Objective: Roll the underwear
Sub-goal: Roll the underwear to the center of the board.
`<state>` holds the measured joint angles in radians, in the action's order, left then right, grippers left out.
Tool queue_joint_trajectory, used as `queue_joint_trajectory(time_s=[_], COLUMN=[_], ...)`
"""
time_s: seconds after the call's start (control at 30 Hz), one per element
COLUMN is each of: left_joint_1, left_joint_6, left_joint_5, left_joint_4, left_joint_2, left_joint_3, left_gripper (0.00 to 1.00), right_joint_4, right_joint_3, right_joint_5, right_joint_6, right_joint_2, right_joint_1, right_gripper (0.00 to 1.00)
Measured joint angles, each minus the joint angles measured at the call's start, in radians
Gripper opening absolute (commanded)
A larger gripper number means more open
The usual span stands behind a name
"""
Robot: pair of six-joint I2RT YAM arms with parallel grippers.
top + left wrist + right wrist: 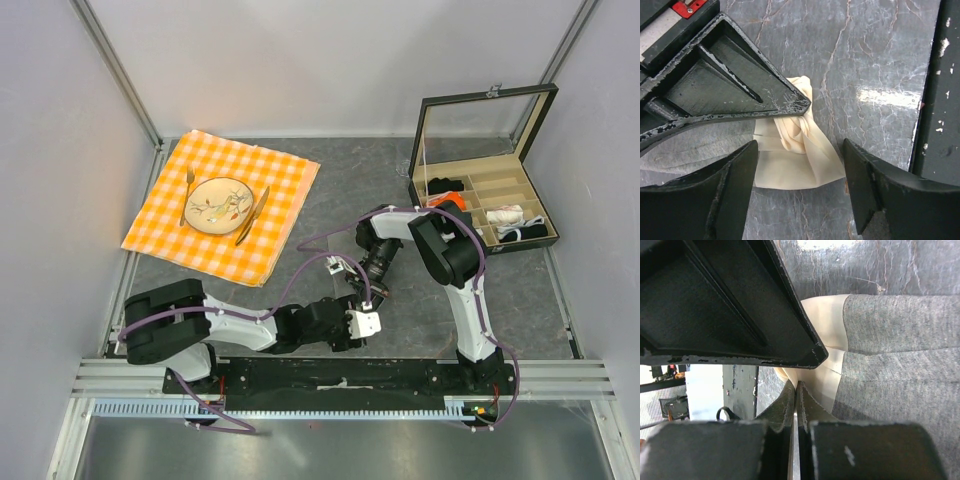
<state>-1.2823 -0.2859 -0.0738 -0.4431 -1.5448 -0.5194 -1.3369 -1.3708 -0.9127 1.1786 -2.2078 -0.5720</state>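
The underwear is grey cloth (900,360) with a cream-white strip (800,160) along one edge, lying on the dark marbled table. My right gripper (798,386) is shut, its tips pinching the bunched cream strip. In the left wrist view those fingers appear as a black wedge (730,85) over the cloth. My left gripper (799,150) is open, one finger on each side of the strip's flat end, not touching it. In the top view both grippers, the right (372,292) and the left (366,322), meet near the front centre, and the underwear is hidden beneath them.
An orange-and-white checked cloth (270,175) with a plate (220,204), fork and knife lies at the back left. An open compartment box (500,195) holding small garments stands at the back right. A black rail (940,100) runs along the table's near edge, close to the cloth.
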Motion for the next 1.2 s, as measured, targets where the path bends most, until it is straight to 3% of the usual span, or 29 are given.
queue_joint_trajectory(time_s=[0.03, 0.07, 0.1, 0.23, 0.37, 0.53, 0.73, 1.03, 1.2], left_joint_1=[0.0, 0.0, 0.0, 0.0, 0.006, 0.061, 0.208, 0.347, 0.444], left_joint_6=[0.0, 0.0, 0.0, 0.002, 0.018, 0.087, 0.218, 0.374, 0.487], left_joint_5=[-0.007, -0.013, -0.019, -0.032, -0.03, 0.034, 0.234, 0.483, 0.633], left_joint_4=[-0.004, -0.007, -0.012, -0.011, 0.001, 0.032, 0.068, 0.102, 0.143], left_joint_2=[-0.003, -0.006, -0.011, -0.039, -0.063, -0.062, -0.045, -0.056, -0.122], left_joint_3=[0.0, 0.0, 0.0, -0.016, -0.04, -0.06, -0.062, -0.064, -0.117], left_gripper=[0.67, 0.48, 0.42, 0.29, 0.02, 0.02, 0.02, 0.02, 0.02], right_joint_4=[0.0, 0.0, 0.0, 0.0, 0.0, 0.0, 0.002, 0.005, 0.108], right_joint_3=[0.0, 0.0, 0.0, 0.0, 0.0, 0.0, 0.0, 0.013, 0.097], right_joint_5=[0.0, 0.0, 0.0, 0.0, 0.0, -0.001, -0.013, -0.006, 0.031], right_joint_6=[0.0, 0.0, 0.0, 0.0, 0.0, 0.006, 0.019, 0.012, -0.036], right_joint_2=[0.0, 0.0, 0.0, 0.0, 0.0, 0.0, 0.036, 0.218, 0.432], right_joint_1=[0.0, 0.0, 0.0, 0.0, 0.001, 0.005, 0.043, 0.178, 0.188], right_gripper=[0.04, 0.04, 0.04, 0.05, 0.09, 0.25, 0.37, 0.35, 0.34])
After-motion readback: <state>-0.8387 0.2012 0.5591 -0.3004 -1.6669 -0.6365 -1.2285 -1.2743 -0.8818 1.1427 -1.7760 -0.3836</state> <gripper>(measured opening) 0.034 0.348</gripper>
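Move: The underwear's cream waistband end lies right between the left hand's open fingertips, about 1 cm below the hand point. The right fingertips already pinch it from the far side, some 2 cm to the left hand's right and 1 cm ahead. The grey body's middle is roughly 10 cm ahead of the left hand and 1 cm left. For the right hand, that waistband end is about 1 cm back and 2 cm to its left. The bunched waistband passes from right to left: the left fingers shut on it, then carry it about 4 cm forward and a little left, low over the board, turning some 45 degrees so their upper side rolls forward over the grey cloth. The right fingers open partway once the left have closed, let go, and lift off about 8 cm up, forward and slightly right. ##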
